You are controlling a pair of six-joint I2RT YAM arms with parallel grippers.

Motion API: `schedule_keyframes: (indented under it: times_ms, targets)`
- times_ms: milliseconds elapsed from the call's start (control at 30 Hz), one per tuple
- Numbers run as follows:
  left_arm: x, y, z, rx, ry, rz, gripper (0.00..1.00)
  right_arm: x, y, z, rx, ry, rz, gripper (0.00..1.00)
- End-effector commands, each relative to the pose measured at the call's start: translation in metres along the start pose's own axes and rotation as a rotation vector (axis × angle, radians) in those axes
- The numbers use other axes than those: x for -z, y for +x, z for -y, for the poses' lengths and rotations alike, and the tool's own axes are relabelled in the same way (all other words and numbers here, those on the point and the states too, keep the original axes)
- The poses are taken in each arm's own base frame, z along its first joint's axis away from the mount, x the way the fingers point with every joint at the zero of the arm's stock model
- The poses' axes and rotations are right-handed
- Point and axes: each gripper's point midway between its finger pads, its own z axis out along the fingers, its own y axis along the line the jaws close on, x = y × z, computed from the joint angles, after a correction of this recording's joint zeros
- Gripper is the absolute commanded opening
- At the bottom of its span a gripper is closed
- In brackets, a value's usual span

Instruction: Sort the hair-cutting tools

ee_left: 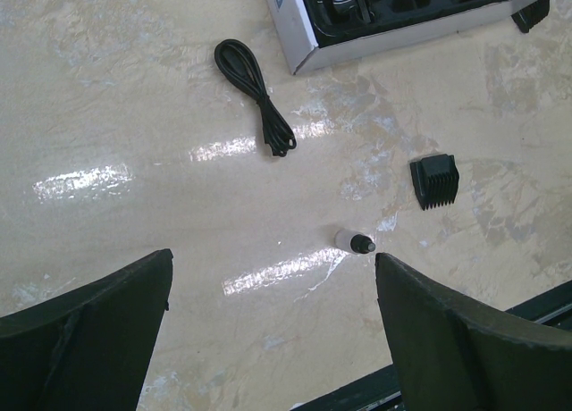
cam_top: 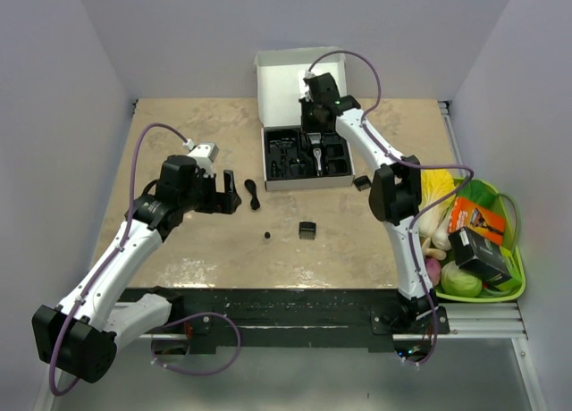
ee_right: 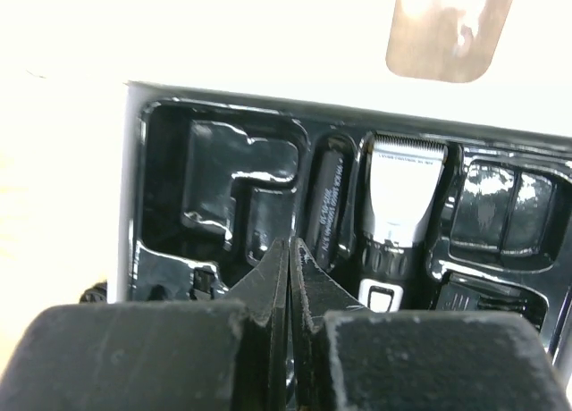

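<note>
The black-and-silver clipper (ee_right: 399,205) lies in the black moulded tray (cam_top: 284,163) of an open white case, with a black cylinder (ee_right: 328,205) in the slot beside it. My right gripper (ee_right: 293,247) hangs just above the tray, shut with nothing between its fingers; from above the right gripper (cam_top: 313,128) sits over the tray's far edge. On the table lie a coiled black cord (ee_left: 256,98), a square comb guard (ee_left: 435,180), a small black-capped bottle (ee_left: 355,242) and a black piece (cam_top: 362,183). My left gripper (ee_left: 273,268) stands wide open above bare table, the bottle near its right finger.
The case lid (cam_top: 284,80) stands upright at the back. A green basket (cam_top: 515,266) at the right edge holds toy vegetables and a dark box (cam_top: 480,254). Grey walls close in left, right and back. A black rail (cam_top: 286,304) runs along the near edge.
</note>
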Motion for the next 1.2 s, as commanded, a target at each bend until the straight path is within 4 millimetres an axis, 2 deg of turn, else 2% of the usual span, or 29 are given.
schedule_keyframes:
  times_ms: [0,300,400,633,733,900,1000,1167]
  targets:
    - [0.005,-0.019,0.008,-0.026,0.029,0.053,0.99,0.021,-0.032,-0.015,0.000,-0.027,0.100,0.00]
    - [0.006,-0.019,0.006,-0.027,0.022,0.053,0.99,0.003,-0.019,-0.006,0.004,0.015,0.083,0.00]
    - [0.005,-0.017,0.006,-0.027,0.023,0.048,0.99,-0.006,-0.007,-0.001,0.016,0.035,0.054,0.00]
    - [0.002,-0.014,0.006,-0.024,0.028,0.045,0.99,-0.033,0.041,0.008,0.050,0.062,-0.051,0.00]
    - [0.002,-0.013,0.006,-0.023,0.028,0.043,0.99,-0.036,0.046,0.007,0.052,0.056,-0.056,0.00]
    - [0.003,-0.013,0.006,-0.025,0.026,0.044,0.99,-0.032,0.044,0.007,0.063,0.070,-0.051,0.00]
    - [0.004,-0.015,0.006,-0.025,0.027,0.047,0.99,-0.024,0.035,0.007,0.064,0.077,-0.030,0.00]
    - [0.005,-0.017,0.008,-0.026,0.032,0.052,0.99,0.007,0.001,-0.002,0.059,0.070,0.057,0.00]
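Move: Inside the open box, the battery in its slot lies about 7 cm below the right hand's shut fingertips, its middle some 2 cm ahead and 1 cm to their right. The hair clipper lies in the tray about 5 cm to the right of the battery, its middle 5 cm nearer the robot. A comb in the tray is another 5 cm right of the clipper. From the idle left hand the battery is roughly 17 cm ahead, 24 cm right and 12 cm down. Sinking into the tray with its fingers kept shut, the right hand hovers briefly, then drops about 6 cm, easing back some 2 cm towards the battery's near end. The closed tips come down on that end and press there, the hand staying low with only a slight tilt of about 5 degrees. ##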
